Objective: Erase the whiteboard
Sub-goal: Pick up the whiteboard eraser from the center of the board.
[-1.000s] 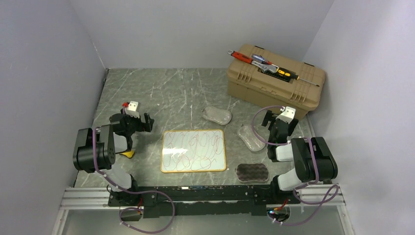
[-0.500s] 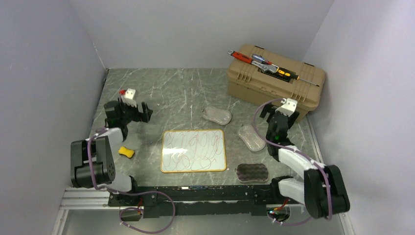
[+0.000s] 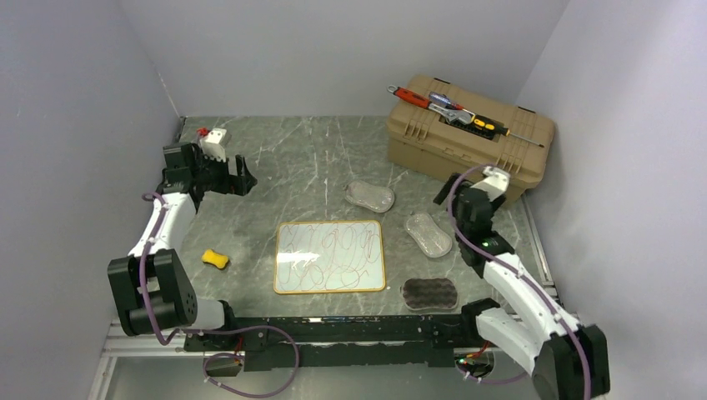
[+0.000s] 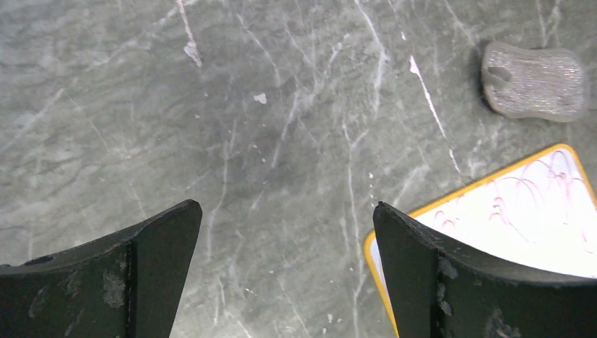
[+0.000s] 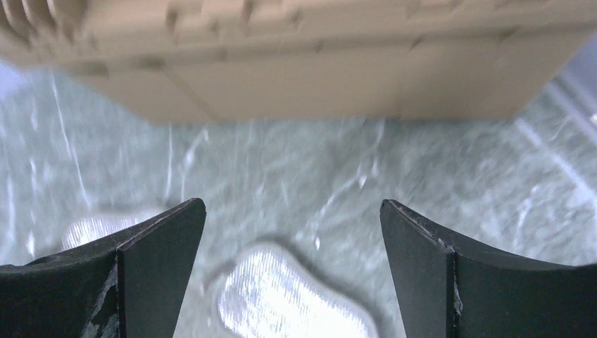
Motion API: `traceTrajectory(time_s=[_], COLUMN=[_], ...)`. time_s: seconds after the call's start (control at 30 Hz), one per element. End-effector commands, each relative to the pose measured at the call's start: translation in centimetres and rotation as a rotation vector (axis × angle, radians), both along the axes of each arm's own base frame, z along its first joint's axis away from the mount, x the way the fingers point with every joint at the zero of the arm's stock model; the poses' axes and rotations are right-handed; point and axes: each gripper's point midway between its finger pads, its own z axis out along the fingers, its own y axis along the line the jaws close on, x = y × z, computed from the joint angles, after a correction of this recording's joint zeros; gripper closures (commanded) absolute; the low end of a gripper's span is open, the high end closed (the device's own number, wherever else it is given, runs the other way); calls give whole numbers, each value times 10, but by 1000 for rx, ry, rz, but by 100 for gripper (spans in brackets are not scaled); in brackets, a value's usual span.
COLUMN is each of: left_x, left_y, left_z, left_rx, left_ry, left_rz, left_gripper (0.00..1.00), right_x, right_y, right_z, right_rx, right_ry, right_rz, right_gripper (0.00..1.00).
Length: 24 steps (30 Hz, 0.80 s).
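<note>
The whiteboard [image 3: 329, 256], yellow-framed and covered in red scribbles, lies flat at the table's near middle. Its corner [image 4: 521, 225] shows at the right of the left wrist view. My left gripper [image 3: 243, 177] hovers open over bare marble beyond the board's left corner, nothing between its jaws [image 4: 286, 206]. My right gripper [image 3: 461, 196] is open too, to the right of the board near the toolbox. In its wrist view [image 5: 293, 203] a silver scrubber [image 5: 288, 299] lies on the table below the gap between the fingers, untouched.
A tan toolbox [image 3: 467, 137] with hand tools on its lid stands at the back right. Two silver scrubbers [image 3: 370, 196] [image 3: 428, 234] lie behind and right of the board. A dark sponge [image 3: 429, 293] sits at its near right, a yellow sponge [image 3: 216, 259] at its left.
Both arms have unfolded and reached away from their bases. The left gripper moved toward the back left, uncovering the yellow sponge. The right gripper shifted slightly toward the toolbox. Both stayed open.
</note>
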Motion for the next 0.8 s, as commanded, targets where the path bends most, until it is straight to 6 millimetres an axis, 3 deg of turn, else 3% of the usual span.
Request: traceTrajectory(time_s=[0.0,0.07,0.13,0.3,0.53,0.77], left_x=[-13,-17,-21,-27,-33,-33], left_y=[-14,-17,-20,-18,-20,-18], left_z=[9,7,4,0,2,1], left_rx=[-70,-86,-94,-79,-68,-54], left_ry=[82,106,125,153,148,153], left_rz=[-53,-65,-77,-80,-103,-101], left_gripper=[1,1,1,1,1,1], right_x=[-17,-22,-22,-5,21,27], right_y=[50,71,80,92,107,111], right_z=[-44,-55,-66,-78,-79,-90], right_rx=[-47,-72,-89,-111,-128,-145], right_ry=[241,282,317,368,410,451], right_rz=[159,227,252,256,256,256], right_gripper=[0,0,0,0,0,0])
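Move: From the right hand, the middle silver pad, the likely eraser, lies about 24 cm to the left and 11 cm ahead, some 17 cm lower. Level with it in height, the nearer silver pad is about 8 cm to the right hand's left and straight level fore-and-aft; the whiteboard's middle is some 36 cm left and 7 cm back. From the left hand, that middle pad lies about 33 cm to the right and 5 cm ahead, 15 cm below. Swing the right gripper left and down, about 11 cm across and 9 cm lower, towards the middle silver pad: draw back slightly while sinking, then ease forward and on left past the nearer pad's far end. Tip its fingers some 25 degrees further down, turning counter-clockwise, wide open. Meanwhile bring the left gripper back a little, right and down, tipping it slightly downward, also open. ##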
